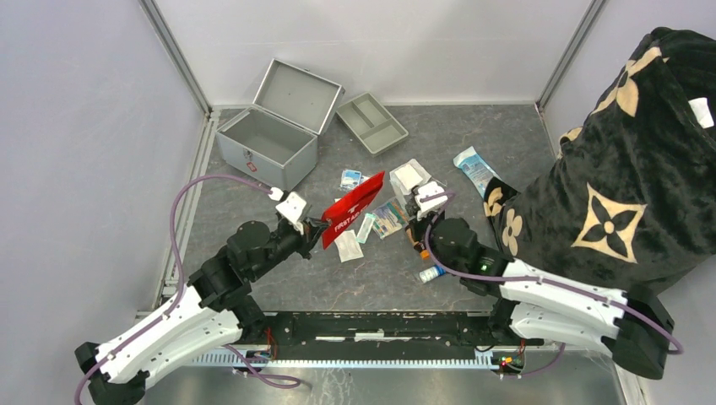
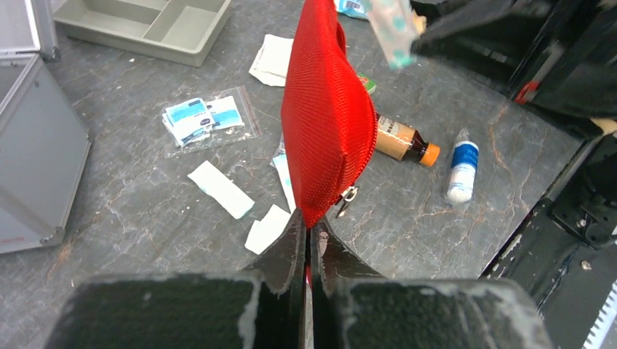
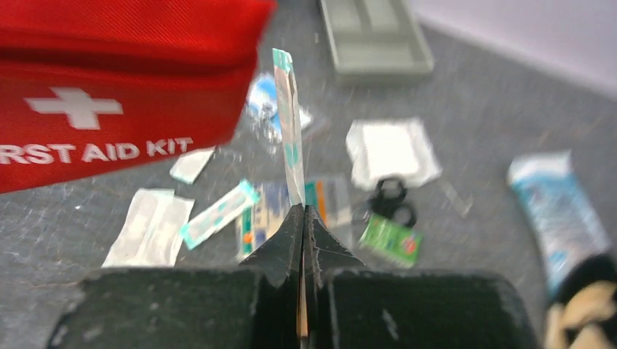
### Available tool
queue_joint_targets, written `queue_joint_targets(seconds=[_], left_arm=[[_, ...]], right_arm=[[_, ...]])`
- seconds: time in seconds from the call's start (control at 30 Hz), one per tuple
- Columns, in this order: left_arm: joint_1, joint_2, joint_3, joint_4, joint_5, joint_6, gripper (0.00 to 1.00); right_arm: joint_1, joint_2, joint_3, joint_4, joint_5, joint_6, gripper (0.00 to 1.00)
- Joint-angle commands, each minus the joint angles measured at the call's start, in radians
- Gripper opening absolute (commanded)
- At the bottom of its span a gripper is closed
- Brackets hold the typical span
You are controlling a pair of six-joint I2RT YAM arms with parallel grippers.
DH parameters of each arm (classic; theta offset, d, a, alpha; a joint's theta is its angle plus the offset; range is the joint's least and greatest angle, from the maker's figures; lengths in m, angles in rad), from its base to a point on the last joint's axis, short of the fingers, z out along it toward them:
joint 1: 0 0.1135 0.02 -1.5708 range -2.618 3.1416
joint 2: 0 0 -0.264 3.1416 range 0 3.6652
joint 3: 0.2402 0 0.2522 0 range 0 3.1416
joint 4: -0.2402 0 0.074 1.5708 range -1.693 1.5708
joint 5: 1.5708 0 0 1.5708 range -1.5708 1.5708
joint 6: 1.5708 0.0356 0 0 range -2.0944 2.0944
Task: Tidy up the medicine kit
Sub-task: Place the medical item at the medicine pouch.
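Note:
The medicine kit [image 1: 268, 142] is a silver-grey metal case at the back left, lid raised and inside bare; its wall [image 2: 35, 149] shows in the left wrist view. My left gripper [image 2: 309, 222] is shut on the bottom corner of a red first-aid pouch [image 2: 327, 116], which hangs above the table [image 1: 353, 207]. To the right of the pouch, my right gripper [image 3: 303, 209] is shut on a thin white-and-teal plaster strip [image 3: 291, 138], held edge-on. The strip's tip [image 2: 393, 33] appears blurred beside the pouch.
A shallow grey divided tray [image 1: 371, 122] lies right of the case. Loose packets, a gauze pack [image 3: 393, 149], black scissors [image 3: 393, 198], a brown bottle [image 2: 404, 142] and a white bottle [image 2: 461, 171] litter the table's middle. A black patterned blanket [image 1: 616, 169] fills the right side.

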State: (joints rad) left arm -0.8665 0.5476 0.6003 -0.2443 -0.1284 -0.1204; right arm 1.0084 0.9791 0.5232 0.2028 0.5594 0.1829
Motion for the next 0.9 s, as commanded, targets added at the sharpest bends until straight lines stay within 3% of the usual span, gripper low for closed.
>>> queue_joint_targets(seconds=[0.0, 0.1, 0.2, 0.43, 0.57, 0.87], left_arm=[[-0.005, 0.006, 0.065, 0.005, 0.069, 0.113, 0.02], [-0.005, -0.008, 0.069, -0.008, 0.04, 0.114, 0.02], [-0.005, -0.021, 0.073, -0.026, 0.019, 0.144, 0.02], [-0.005, 0.007, 0.105, -0.092, 0.09, 0.177, 0.02], [-0.005, 0.017, 0.107, -0.105, 0.095, 0.179, 0.02], [-0.005, 0.017, 0.1, -0.099, 0.104, 0.172, 0.02]], right_arm=[[-0.002, -0.118, -0.023, 0.184, -0.161, -0.585, 0.0], [-0.001, -0.181, -0.027, 0.165, -0.25, -0.759, 0.01], [-0.001, -0.18, 0.1, -0.05, -0.346, -0.815, 0.01], [-0.001, -0.041, 0.311, -0.396, -0.447, -1.052, 0.0], [-0.001, 0.051, 0.434, -0.56, -0.461, -1.097, 0.01], [-0.001, 0.121, 0.506, -0.622, -0.429, -1.139, 0.0]])
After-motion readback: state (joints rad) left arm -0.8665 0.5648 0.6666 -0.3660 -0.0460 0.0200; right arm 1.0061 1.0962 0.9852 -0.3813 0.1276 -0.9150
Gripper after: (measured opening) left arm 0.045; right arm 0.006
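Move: The right hand, already holding the bandage strip, has the middle of the red pouch about 12 cm to its left, 1 cm back and 5 cm higher. On the table some 17 cm below it lie the clear bandage bag, 6 cm ahead and 4 cm left, the brown bottle, level and 3 cm right, and the white gauze, 17 cm ahead and 1 cm right. The left hand grips the pouch, whose middle is 5 cm ahead, 7 cm right and level. Still pinching the bandage strip by its end, the right hand brings the free tip to the pouch's zipped edge; whether it touches can't be seen. The hand rises over 9 cm with fingers tipping up, then sinks some 3 cm while easing about 4 cm left, its wrist rolling left side down and swinging counter-clockwise. The left hand keeps its pinch on the pouch near its place, rolling slightly left side up. ##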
